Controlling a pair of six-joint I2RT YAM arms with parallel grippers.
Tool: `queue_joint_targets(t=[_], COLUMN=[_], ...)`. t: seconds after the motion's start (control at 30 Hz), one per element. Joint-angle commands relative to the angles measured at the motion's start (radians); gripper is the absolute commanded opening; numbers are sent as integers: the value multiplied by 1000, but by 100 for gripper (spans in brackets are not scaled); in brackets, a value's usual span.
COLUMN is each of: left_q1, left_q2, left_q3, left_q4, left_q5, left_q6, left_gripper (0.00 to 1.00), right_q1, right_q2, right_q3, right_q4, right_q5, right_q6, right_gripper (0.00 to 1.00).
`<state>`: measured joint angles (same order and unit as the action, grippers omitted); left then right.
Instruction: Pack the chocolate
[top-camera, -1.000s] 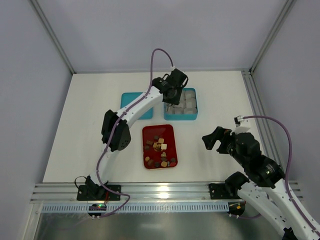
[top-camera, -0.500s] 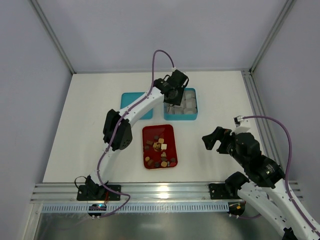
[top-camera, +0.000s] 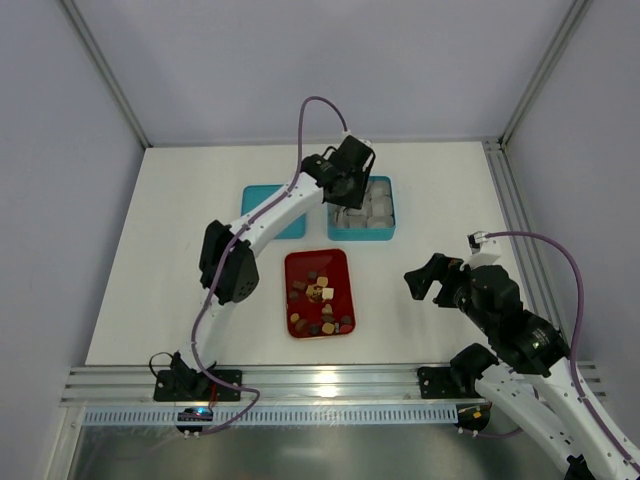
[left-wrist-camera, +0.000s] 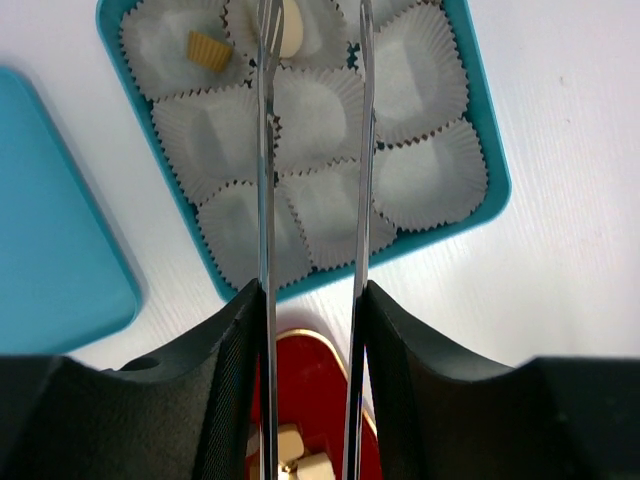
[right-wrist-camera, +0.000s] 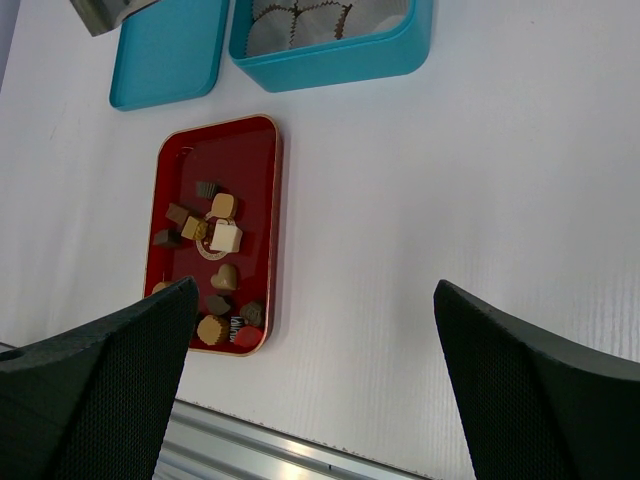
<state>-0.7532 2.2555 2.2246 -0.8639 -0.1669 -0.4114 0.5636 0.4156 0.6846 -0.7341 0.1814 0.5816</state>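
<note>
Several small chocolate pieces (top-camera: 318, 295) (right-wrist-camera: 215, 235) lie in the red tray (top-camera: 340, 258) (right-wrist-camera: 275, 200). My left gripper (top-camera: 345, 180) (left-wrist-camera: 312, 300) hangs over the teal box (top-camera: 362, 232) (left-wrist-camera: 490, 150) and is shut on metal tweezers (left-wrist-camera: 266, 180). The tweezers' prongs stand apart above the white paper cups (left-wrist-camera: 420, 70). A cream piece (left-wrist-camera: 291, 30) lies in a cup beside the left prong. A tan piece (left-wrist-camera: 207, 47) lies in the neighbouring cup. My right gripper (top-camera: 425, 278) (right-wrist-camera: 315, 290) is open over bare table to the right of the tray, with nothing in it.
The box's teal lid (top-camera: 255, 205) (left-wrist-camera: 50, 230) (right-wrist-camera: 165, 55) lies flat left of the box, partly under the left arm. An aluminium rail (top-camera: 320, 385) runs along the table's near edge. Frame posts stand at the far corners.
The left gripper has shifted slightly toward the far side over the box, and the tweezers' prongs have spread a little. The right arm has not moved.
</note>
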Motion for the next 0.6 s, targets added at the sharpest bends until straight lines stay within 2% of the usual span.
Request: queue_joint_targets(t=[0.0,0.17,0.4,0.57], left_q1=[-12,-24,-67,-113], left_q2=[-168,-322,-549,-692], left_q3=[-48,-183,-468,-617], left_q4=[36,16,-14,-64], left_q5=[26,24,13,-19], left_q6=[-7,-23,-61,-101], left_gripper=[43,42,42,42], right_q1=[4,4,5,4], right_q2=[-9,-5,28,42], right_q3=[13,-10,-37,-60], right_q4=[38,68,120,150], right_q5=[10,6,-2,-8], right_q6=[-5,0,-2,4], right_gripper=[100,100,100,100])
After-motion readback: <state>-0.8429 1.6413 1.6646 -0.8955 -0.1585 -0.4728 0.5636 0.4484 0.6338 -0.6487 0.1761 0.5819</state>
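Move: The red tray with the chocolates lies about 18 cm back and 8 cm left of the left gripper, some 13 cm lower. The teal box with the paper cups is right beneath the gripper, its middle about 2 cm ahead and 2 cm right, 11 cm down; the flat teal tray lies roughly 1 cm ahead and 17 cm left, 14 cm down. From the right gripper the red tray is about 3 cm ahead, 22 cm left and 18 cm below. Bring the left gripper, still holding the metal tongs, back about 14 cm and left about 7 cm, away from the teal box and towards the red tray. Climb some 8 cm as you leave, then level off and just begin to sink. Keep the tongs' opening and the wrist as they are, touching nothing on the way. ##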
